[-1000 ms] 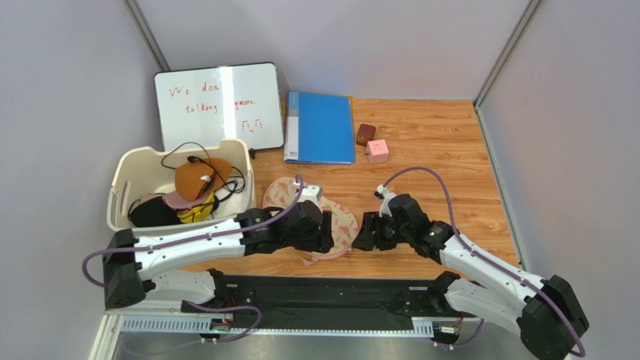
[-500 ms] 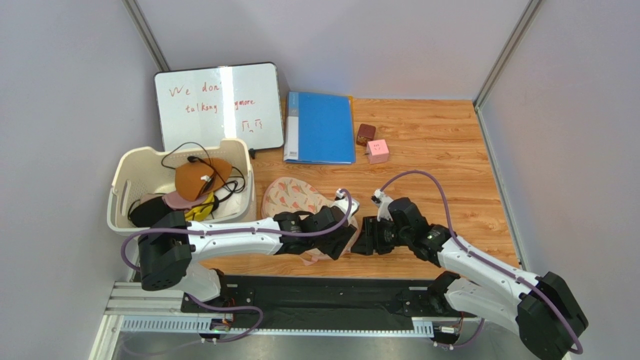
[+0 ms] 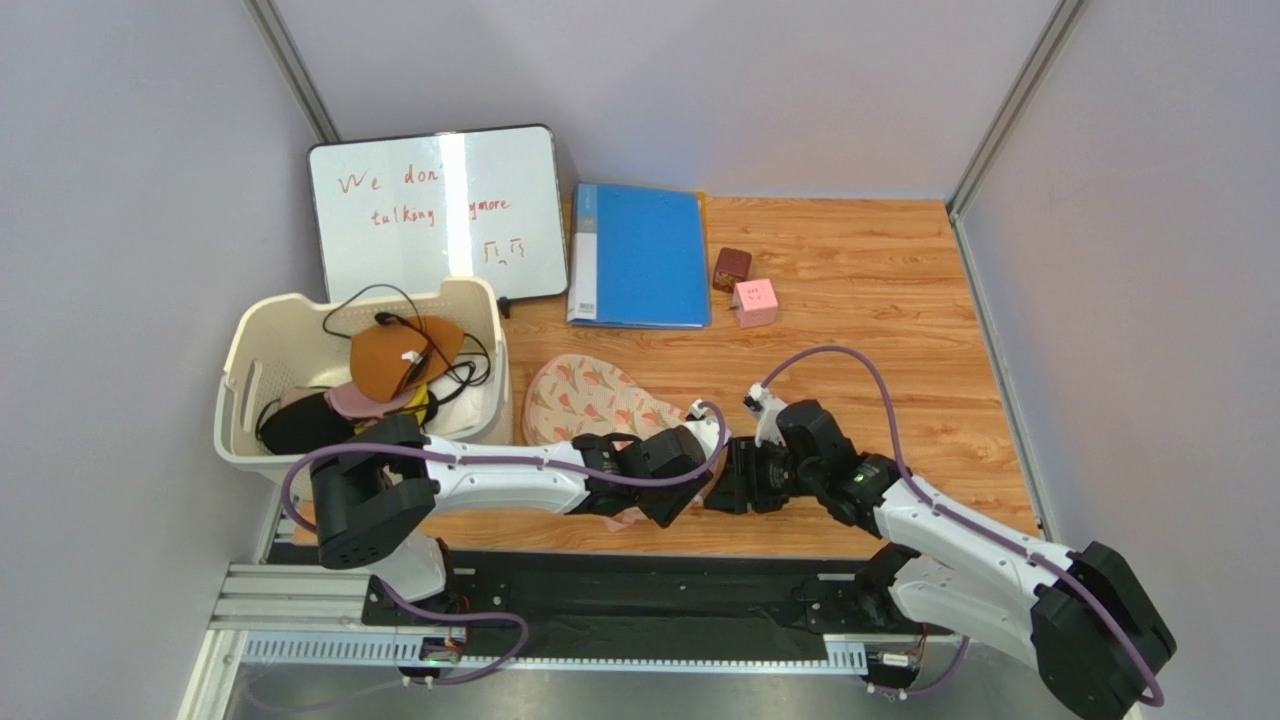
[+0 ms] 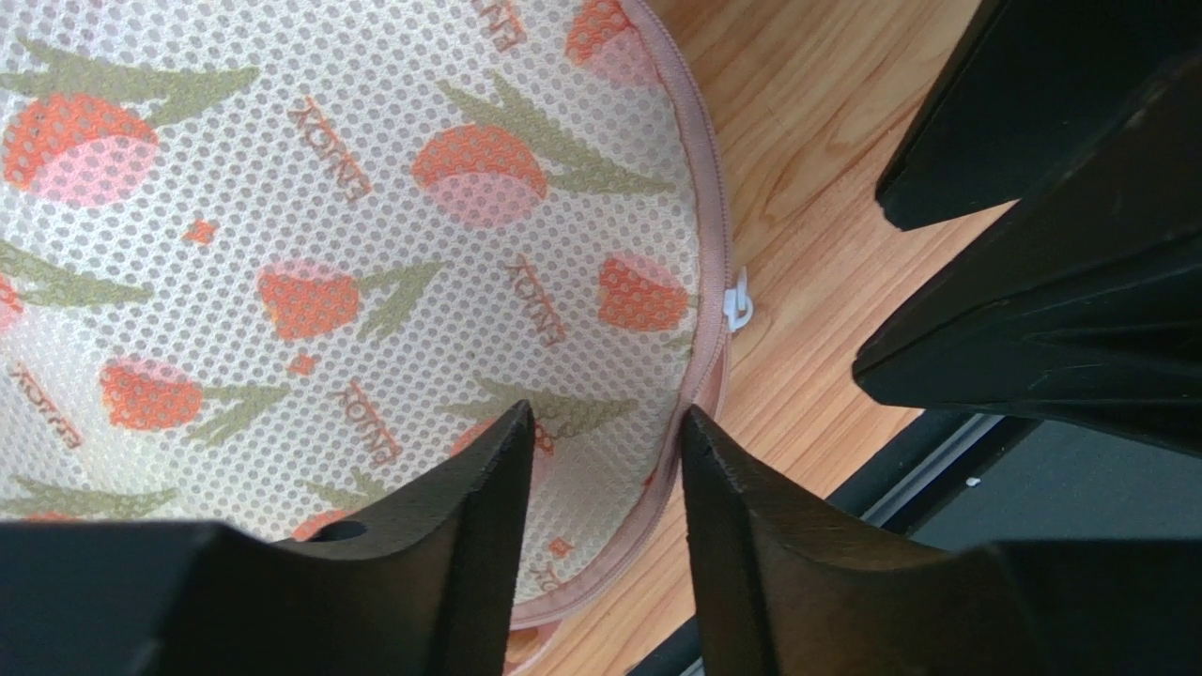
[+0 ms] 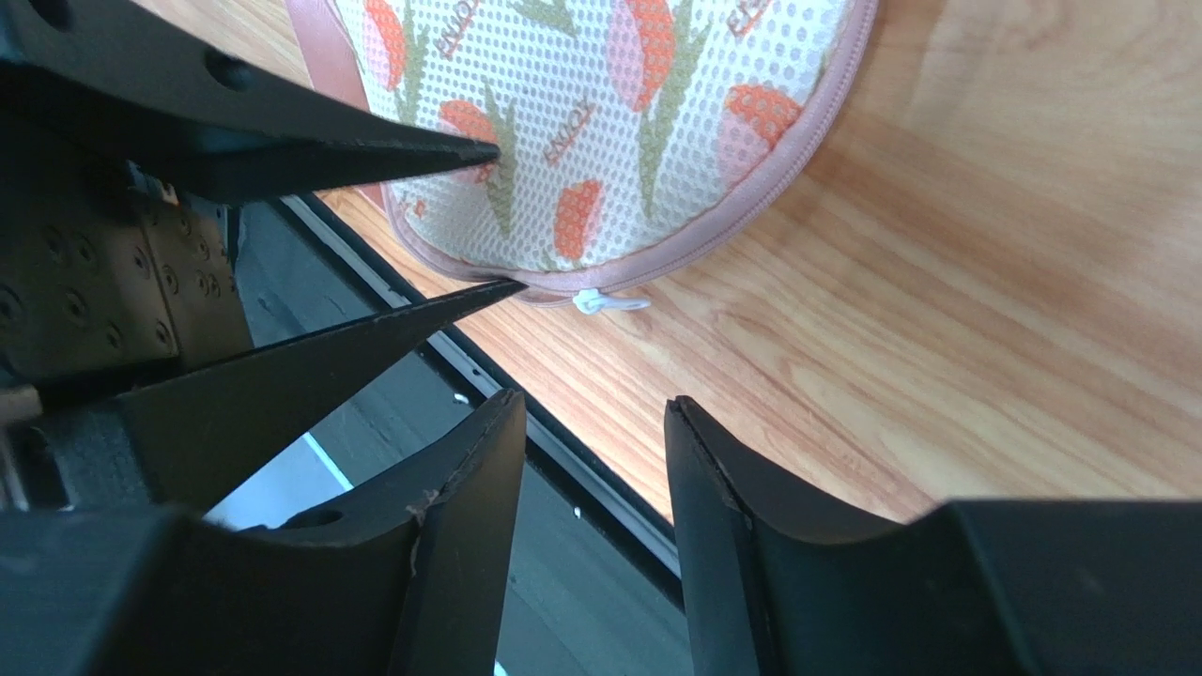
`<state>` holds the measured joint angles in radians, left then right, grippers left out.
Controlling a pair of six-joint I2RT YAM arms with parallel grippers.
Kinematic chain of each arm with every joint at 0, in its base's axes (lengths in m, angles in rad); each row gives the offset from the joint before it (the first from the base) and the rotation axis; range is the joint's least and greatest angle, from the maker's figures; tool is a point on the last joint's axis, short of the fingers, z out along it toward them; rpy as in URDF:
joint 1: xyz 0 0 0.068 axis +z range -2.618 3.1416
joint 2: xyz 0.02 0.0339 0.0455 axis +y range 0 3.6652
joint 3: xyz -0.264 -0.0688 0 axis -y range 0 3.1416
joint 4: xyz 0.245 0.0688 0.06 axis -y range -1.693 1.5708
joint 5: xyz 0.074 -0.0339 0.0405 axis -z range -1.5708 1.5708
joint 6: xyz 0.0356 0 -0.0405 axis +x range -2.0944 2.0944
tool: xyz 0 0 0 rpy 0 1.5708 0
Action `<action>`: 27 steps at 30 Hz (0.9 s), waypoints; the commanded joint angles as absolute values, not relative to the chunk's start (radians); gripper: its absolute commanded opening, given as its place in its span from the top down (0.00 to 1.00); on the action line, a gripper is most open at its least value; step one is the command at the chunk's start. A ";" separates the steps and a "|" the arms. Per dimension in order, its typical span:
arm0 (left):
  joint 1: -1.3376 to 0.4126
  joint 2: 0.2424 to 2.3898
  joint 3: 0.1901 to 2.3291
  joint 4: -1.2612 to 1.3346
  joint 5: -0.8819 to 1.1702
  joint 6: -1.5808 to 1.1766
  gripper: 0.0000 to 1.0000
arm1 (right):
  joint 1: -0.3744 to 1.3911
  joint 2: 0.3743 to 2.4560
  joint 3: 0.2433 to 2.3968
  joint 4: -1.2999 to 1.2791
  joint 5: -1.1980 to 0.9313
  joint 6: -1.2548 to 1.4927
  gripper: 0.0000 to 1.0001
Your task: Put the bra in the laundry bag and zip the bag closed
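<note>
The laundry bag [image 3: 589, 396] lies flat on the wooden table, its print side up, with a pink zip edge. Its small white zip pull [image 4: 737, 303] sticks out at the near right edge [image 5: 600, 300]. My left gripper [image 4: 604, 423] hovers open over that edge with nothing between its fingers. My right gripper [image 5: 590, 409] faces it from the right, open and empty, a little short of the pull. The two grippers nearly meet [image 3: 694, 477] [image 3: 736, 483]. The orange-brown bra [image 3: 403, 356] lies in the cream basket, away from both grippers.
The cream basket [image 3: 248, 375] at the left also holds black, pink and yellow garments. A whiteboard [image 3: 436, 210], a blue folder [image 3: 639, 255] and two small blocks [image 3: 745, 285] sit at the back. The black base rail [image 3: 631, 578] runs along the table's near edge.
My left arm has swung right and nearer across the bag to its near right edge. The right gripper has barely moved. Both pairs of jaws have narrowed.
</note>
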<state>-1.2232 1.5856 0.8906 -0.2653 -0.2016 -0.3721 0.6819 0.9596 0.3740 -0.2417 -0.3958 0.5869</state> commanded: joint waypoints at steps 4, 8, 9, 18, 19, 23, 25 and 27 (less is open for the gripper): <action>-1.229 1.592 0.884 -0.209 -0.235 -0.357 0.66 | 0.680 0.995 0.318 -0.014 -0.446 0.591 0.55; -1.229 1.534 0.879 -0.230 -0.227 -0.367 0.93 | 0.683 1.020 0.307 0.057 -0.454 0.549 0.54; -1.229 1.517 0.873 -0.230 -0.218 -0.367 0.97 | 0.683 1.019 0.299 0.070 -0.457 0.532 0.54; -1.229 1.347 0.804 -0.230 -0.170 -0.396 1.00 | 0.683 1.015 0.272 0.236 -0.572 0.483 0.47; -1.229 1.336 0.796 -0.232 -0.169 -0.399 1.00 | 0.683 1.015 0.264 0.250 -0.587 0.483 0.46; -1.229 1.289 0.781 -0.232 -0.161 -0.403 1.00 | 0.684 1.014 0.259 0.311 -0.623 0.495 0.47; -1.229 1.284 0.778 -0.230 -0.150 -0.406 1.00 | 0.684 1.017 0.261 0.319 -0.620 0.497 0.49; -1.229 1.278 0.779 -0.233 -0.144 -0.407 1.00 | 0.690 1.028 0.267 0.328 -0.624 0.502 0.53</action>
<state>-1.2236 1.3048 0.7834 -0.2497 -0.1711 -0.3920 0.6827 1.0199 0.2623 0.2241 -0.5915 0.5220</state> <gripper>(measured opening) 0.008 0.506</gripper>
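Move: The bag's near right rim lies right between the left hand's open fingertips, about 1 cm below the hand point, with the zip pull on that rim about 3 cm to the right and 1 cm ahead. The middle of the laundry bag is roughly 8 cm ahead and 8 cm left of the left hand. For the right hand, the zip pull lies about 3 cm left, 1 cm ahead and 3 cm below; the pink cube is some 25 cm ahead and 4 cm right. Staying low at the near right end of the bag, the left fingers close fully and pinch the rim just left of the zip pull, then lift it straight up about 5.5 cm, easing slightly back and left while the hand tilts some 10 degrees. The right hand, its fingers kept about half open, dips a centimetre and then climbs as it moves about 4 cm left towards the zip pull, rolling its left side up and turning a little counter-clockwise, to bring its fingertips close around the rim by the pull; whether they touch can't be made out. ##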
